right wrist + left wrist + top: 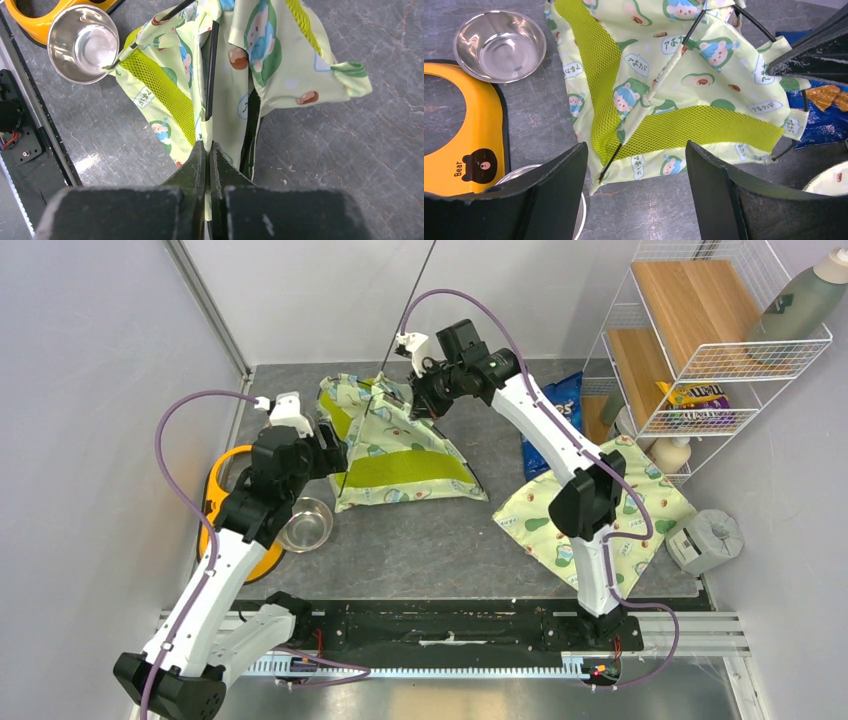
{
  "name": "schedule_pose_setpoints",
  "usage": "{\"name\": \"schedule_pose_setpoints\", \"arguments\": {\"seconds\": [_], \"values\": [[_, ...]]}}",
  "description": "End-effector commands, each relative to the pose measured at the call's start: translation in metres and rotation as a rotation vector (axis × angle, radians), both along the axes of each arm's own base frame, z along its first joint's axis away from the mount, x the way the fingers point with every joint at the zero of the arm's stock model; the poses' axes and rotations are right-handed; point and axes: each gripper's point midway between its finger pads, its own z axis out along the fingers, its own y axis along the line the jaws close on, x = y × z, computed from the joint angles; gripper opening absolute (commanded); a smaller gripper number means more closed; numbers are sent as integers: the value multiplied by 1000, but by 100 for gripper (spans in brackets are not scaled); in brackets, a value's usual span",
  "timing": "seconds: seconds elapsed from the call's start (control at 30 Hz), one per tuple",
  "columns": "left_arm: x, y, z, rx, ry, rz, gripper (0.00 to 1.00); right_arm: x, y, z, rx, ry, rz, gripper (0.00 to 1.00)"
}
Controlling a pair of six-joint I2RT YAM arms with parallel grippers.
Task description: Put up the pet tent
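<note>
The pet tent [400, 452] lies half-raised at the back middle of the table, pale avocado-print fabric with lime mesh panels. A thin black pole [385, 362] runs up out of it past the top of the view. My right gripper [422, 392] is at the tent's upper back edge, shut on a pole in its fabric [235, 75] sleeve. My left gripper [326, 445] hovers open at the tent's left side. Its fingers [559, 175] frame the tent's near corner [659, 100] and a pole tip [609, 161], touching neither.
A steel bowl [305, 523] and a yellow feeder stand [214, 502] sit left of the tent. A flat avocado-print pad [640, 502] lies at the right, with a blue snack bag [565, 398] behind it. A wire shelf [700, 335] and a grey roll [706, 538] stand at the right.
</note>
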Motion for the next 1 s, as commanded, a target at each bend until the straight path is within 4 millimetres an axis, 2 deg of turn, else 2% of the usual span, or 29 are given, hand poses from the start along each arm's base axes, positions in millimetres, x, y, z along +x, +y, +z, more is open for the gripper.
{"name": "schedule_pose_setpoints", "arguments": {"seconds": [0.0,0.23,0.4,0.47,0.67,0.93,0.97], "values": [[-4,4,41,-10,-111,-8,78,-23,5,78,65,-208,-14,0],[-17,7,76,-31,-209,-22,79,-40,16,126,183,-308,-170,0],[-24,10,94,-40,-258,-23,80,-41,17,144,249,-321,-341,0],[-26,11,97,-40,-267,-20,80,-34,11,148,258,-343,-440,0],[-28,16,99,-50,-268,11,79,-12,2,139,290,-366,-701,0],[-30,16,95,-47,-264,4,78,6,18,121,287,-466,-964,0],[-29,16,93,-46,-260,6,78,9,21,113,274,-463,-995,0]]}}
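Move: The right hand already pinches the sleeved pole at the tent's top; the tent's middle lies about 7 cm back, 5 cm left and 12 cm below it, and the chips bag lies about level with the hand, 27 cm to its right and some 20 cm down. From the empty left hand, the tent's middle is about 4 cm ahead, 13 cm right and 13 cm below. The near steel bowl lies 11 cm back and 10 cm left of that hand, about 21 cm lower. Keeping the sleeved pole pinched in shut fingers, the right hand lifts the tent about 10 cm, first drawing back some 5 cm as it rises, then coming forward nearly as far while it turns clockwise by roughly 45 degrees and tips its fingertips upward, so they swing from pointing left to pointing mostly forward. Meanwhile the left hand, empty and open, rises about 8 cm and eases back a little, tilting its fingers up, then waits there. ##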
